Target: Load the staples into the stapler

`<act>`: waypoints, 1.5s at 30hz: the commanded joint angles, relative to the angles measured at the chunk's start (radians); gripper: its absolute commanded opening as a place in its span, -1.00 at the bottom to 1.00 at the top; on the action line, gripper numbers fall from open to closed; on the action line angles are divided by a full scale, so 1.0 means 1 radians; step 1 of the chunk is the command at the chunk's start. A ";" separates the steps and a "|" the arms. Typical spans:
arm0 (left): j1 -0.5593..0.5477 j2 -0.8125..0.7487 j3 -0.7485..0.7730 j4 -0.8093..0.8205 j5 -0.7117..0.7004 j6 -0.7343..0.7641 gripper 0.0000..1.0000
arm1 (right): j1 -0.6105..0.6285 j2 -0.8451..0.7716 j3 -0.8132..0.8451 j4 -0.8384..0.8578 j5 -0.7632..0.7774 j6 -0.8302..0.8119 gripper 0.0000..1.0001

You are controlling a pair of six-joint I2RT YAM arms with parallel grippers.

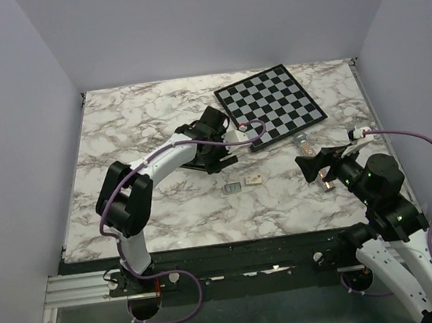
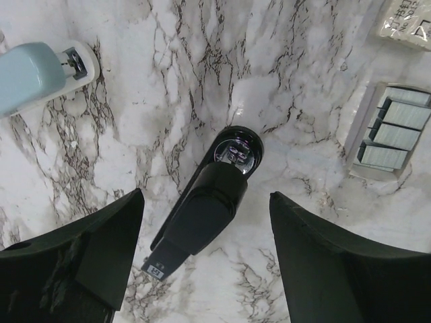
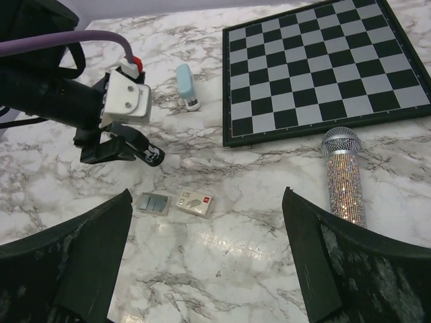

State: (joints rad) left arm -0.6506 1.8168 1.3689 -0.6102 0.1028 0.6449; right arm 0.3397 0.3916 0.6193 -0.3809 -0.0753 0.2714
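The black stapler (image 2: 205,205) lies on the marble table, and my left gripper (image 2: 205,195) hangs open over it, one finger on each side and neither touching it. In the top view the stapler (image 1: 210,162) is mostly hidden under that gripper (image 1: 213,154). The staples (image 2: 394,128) are several silver-grey strips in a small clear tray, just right of the stapler. In the right wrist view the staples (image 3: 155,202) sit in front of the stapler's tip (image 3: 151,156). My right gripper (image 3: 205,256) is open and holds nothing, well to the right of them (image 1: 319,163).
A small cream box (image 3: 195,204) lies beside the staples tray. A light blue stapler-like object (image 3: 186,84) lies behind the left gripper. A chessboard (image 1: 271,106) is at the back right. A glittery microphone (image 3: 343,175) lies next to my right gripper.
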 commanded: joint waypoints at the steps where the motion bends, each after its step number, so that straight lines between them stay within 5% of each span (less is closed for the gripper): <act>1: 0.017 0.055 0.061 -0.043 0.034 0.071 0.55 | 0.007 0.001 -0.015 0.027 -0.037 -0.020 1.00; 17: 0.052 0.173 0.156 -0.122 0.117 0.081 -0.13 | 0.007 0.020 -0.016 0.028 -0.054 -0.028 1.00; 25: 0.066 0.107 0.150 -0.112 0.196 0.065 -1.00 | 0.007 0.069 -0.006 0.034 -0.090 -0.021 1.00; 31: 0.091 -0.028 0.107 -0.048 0.287 -0.019 -1.00 | 0.007 0.179 0.023 0.062 -0.182 -0.003 1.00; 45: 0.085 -0.479 -0.243 0.495 0.333 -0.550 -1.00 | 0.033 0.593 0.154 0.307 -0.351 0.133 0.98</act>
State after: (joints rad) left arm -0.5564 1.4567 1.2167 -0.3603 0.4107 0.2962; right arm 0.3481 0.9085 0.6910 -0.1776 -0.3870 0.3473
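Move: The black stapler stands just under my open left fingers, about 1 cm farther out and 3 cm below them. The staple tray lies some 7 cm back and 6 cm right of that hand, the staple box about 5 cm back and 12 cm right, and the teal stapler about 10 cm ahead and 3 cm right, all roughly 5 cm down. From my right hand the black stapler is some 14 cm ahead, 28 cm left and 21 cm lower. I sink my left hand a couple of centimetres, easing slightly forward, and close its fingers across the black stapler's body; then I lift the stapler steeply, some 15 cm, drifting back about 3 cm and rolling the hand's left side down about 30 degrees. As that lift starts, my right hand, still wide open, heads left towards the stapler, also forward and down, turning counter-clockwise and tipping down. ##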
